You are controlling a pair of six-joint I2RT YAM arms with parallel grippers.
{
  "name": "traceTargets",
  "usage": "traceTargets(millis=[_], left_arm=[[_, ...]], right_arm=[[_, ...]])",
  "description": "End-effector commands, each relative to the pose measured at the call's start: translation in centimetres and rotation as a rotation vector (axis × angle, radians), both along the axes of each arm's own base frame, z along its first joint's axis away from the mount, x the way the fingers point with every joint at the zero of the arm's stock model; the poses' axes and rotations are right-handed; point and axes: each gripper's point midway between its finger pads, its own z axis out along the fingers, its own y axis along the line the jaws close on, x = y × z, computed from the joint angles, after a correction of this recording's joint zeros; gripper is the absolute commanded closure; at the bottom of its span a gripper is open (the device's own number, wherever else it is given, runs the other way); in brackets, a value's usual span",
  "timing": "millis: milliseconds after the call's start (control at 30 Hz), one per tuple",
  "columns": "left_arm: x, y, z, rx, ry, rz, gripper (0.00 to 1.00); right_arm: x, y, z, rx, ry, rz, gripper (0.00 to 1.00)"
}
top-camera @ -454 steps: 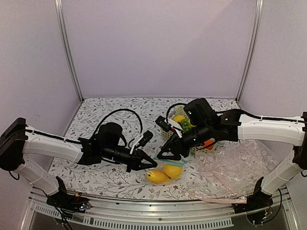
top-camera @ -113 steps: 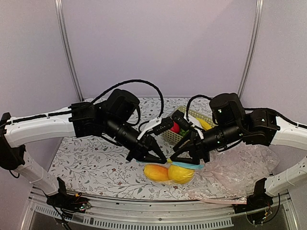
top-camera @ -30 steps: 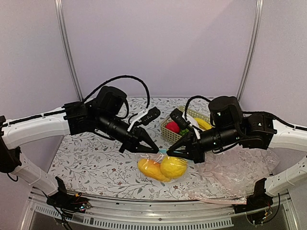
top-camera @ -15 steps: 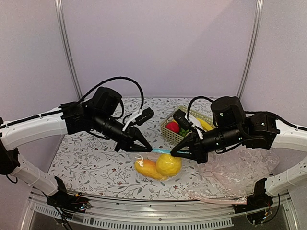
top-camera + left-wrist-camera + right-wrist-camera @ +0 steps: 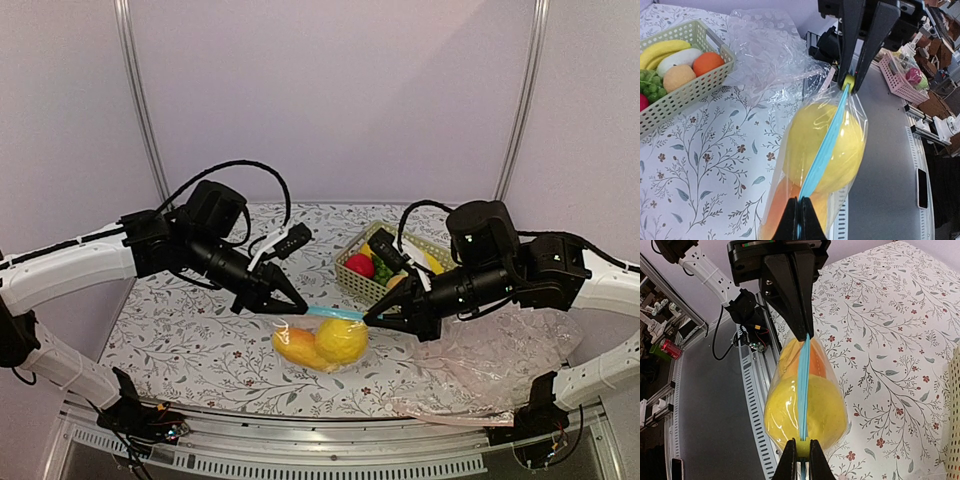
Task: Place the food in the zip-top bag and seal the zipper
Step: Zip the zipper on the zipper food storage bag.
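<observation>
The zip-top bag hangs above the table, stretched between both grippers. Inside it are the food pieces, a rounded yellow fruit and a longer orange-yellow one. The zipper runs taut as a light blue strip along the top. My left gripper is shut on the zipper's left end. My right gripper is shut on a yellow-green slider at the zipper's other end. In the wrist views the zipper reads as one closed line over the yellow fruit.
A pale basket holding red, green, white and banana-shaped fruits stands behind the right gripper. A large clear plastic sheet lies crumpled at the front right. The table's front edge with a metal rail is just below the bag.
Both grippers have risen with the bag. They have moved apart, pulling the zipper taut, and the fruits now hang clear of the table.
</observation>
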Motion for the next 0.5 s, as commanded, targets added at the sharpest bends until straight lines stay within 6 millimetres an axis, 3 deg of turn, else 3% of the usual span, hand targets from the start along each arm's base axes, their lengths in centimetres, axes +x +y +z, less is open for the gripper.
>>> traceTargets(millis=[0, 300, 367, 467], left_arm=[[1.22, 2.13, -1.93, 0.083, 0.016, 0.075, 1.0], [1.67, 2.51, -2.55, 0.096, 0.029, 0.096, 1.0], [1.62, 2.38, -2.52, 0.088, 0.038, 0.094, 1.0], [1.58, 1.94, -2.49, 0.06, 0.063, 0.095, 1.0]], right_arm=[[-0.3, -1.45, -0.54, -0.036, 0.007, -0.01, 1.0], [0.19, -2.11, -0.71, -0.048, -0.005, -0.043, 0.97], [0.26, -2.17, -0.61, -0.046, -0.007, -0.049, 0.86], [0.56, -2.26, -0.5, -0.045, -0.013, -0.067, 0.62]])
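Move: My right hand still pinches the yellow slider at the right end of the blue zipper. From my left hand, shut on the other end, the slider lies about 10 cm to the right and 1 cm nearer me, roughly level. The yellow fruit hangs in the bag about 4 cm left, 1 cm back and 8 cm below my right hand, the mango some 11 cm left, 1 cm back and 8 cm below. I open my right fingers to about a quarter and let go of the slider, drawing that hand about 1 cm to my right, off the end of the zipper, with a slight push forward. My left hand keeps its pinch on the zipper's left end, easing about 1 cm down and a little left and forward. ##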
